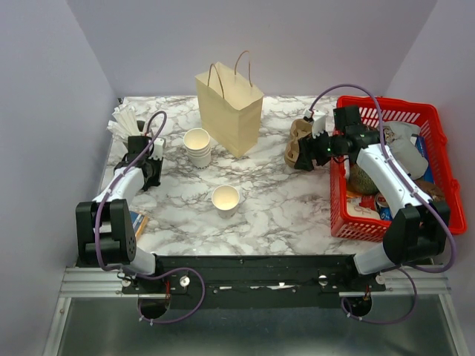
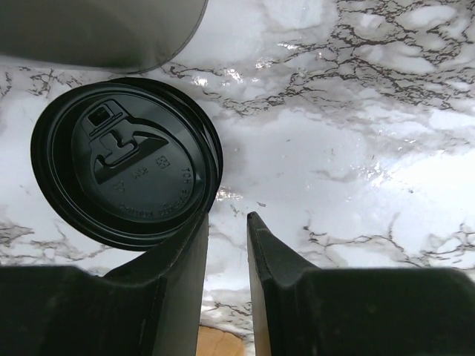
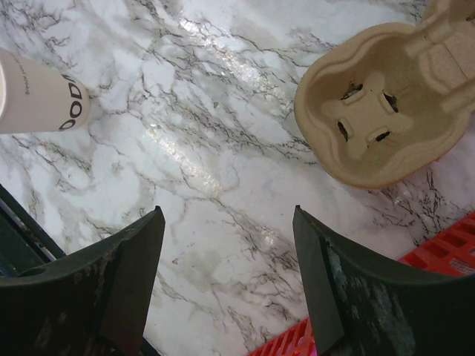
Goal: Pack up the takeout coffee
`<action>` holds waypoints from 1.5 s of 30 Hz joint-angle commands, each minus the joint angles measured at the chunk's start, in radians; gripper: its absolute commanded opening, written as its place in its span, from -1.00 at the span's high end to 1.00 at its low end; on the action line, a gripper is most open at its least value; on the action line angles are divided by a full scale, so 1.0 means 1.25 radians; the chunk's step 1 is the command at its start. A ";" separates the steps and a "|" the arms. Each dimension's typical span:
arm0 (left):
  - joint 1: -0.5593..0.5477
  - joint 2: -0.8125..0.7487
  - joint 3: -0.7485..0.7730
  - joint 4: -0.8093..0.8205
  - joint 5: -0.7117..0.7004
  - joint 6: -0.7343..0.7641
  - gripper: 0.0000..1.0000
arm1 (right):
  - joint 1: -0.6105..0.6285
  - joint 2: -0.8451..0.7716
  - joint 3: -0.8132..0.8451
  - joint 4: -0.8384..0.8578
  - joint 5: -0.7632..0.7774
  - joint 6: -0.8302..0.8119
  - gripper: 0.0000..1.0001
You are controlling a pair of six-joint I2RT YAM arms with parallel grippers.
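Note:
The takeout coffee is out of view; no lidded cup shows. A single lidless white cup (image 1: 225, 199) stands mid-table, in front of the upright paper bag (image 1: 231, 110). A stack of black lids (image 2: 122, 174) lies on the marble by my left gripper (image 2: 228, 219) (image 1: 147, 167). That gripper's jaws stand a narrow gap apart with only marble between them, and its left finger overlaps the lid's rim. My right gripper (image 3: 228, 211) (image 1: 303, 156) is wide open over bare marble, beside a cardboard cup carrier (image 3: 371, 111) (image 1: 300, 139).
A stack of lidless white cups (image 1: 197, 146) stands left of the bag. A red basket (image 1: 438, 133) of goods sits at the right, its edge (image 3: 438, 245) near my right fingers. White straws (image 1: 122, 119) lie at the back left. A white cup (image 3: 41, 93) shows at the right wrist view's left edge.

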 commanded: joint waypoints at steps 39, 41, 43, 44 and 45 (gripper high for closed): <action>-0.016 0.036 0.015 0.036 0.021 0.178 0.74 | 0.004 -0.010 -0.007 0.014 0.012 -0.012 -0.59; -0.016 0.036 0.014 0.033 0.019 0.179 0.77 | 0.004 -0.008 -0.007 0.014 0.012 -0.012 -0.59; -0.015 0.036 0.014 0.034 0.017 0.179 0.77 | 0.002 -0.004 -0.005 0.016 0.011 -0.010 -0.59; -0.016 0.035 0.014 0.034 0.017 0.179 0.79 | 0.004 -0.005 -0.004 0.016 0.012 -0.010 -0.59; -0.016 0.034 0.014 0.033 0.019 0.179 0.80 | 0.004 -0.004 -0.002 0.016 0.012 -0.009 -0.59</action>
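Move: The stack of black lids lies about 3 cm ahead and 4 cm to the left of the left hand, some 2 cm below it. The grey canister stands around 8 cm beyond the lids, and the cup stack about 8 cm ahead and 14 cm right of the left hand. From the right hand the lids lie some 50 cm to the left, 2 cm ahead and 13 cm below. Edging 1 cm forward and turning 10 degrees clockwise, the left hand sinks, closing on the lids' right rim. ##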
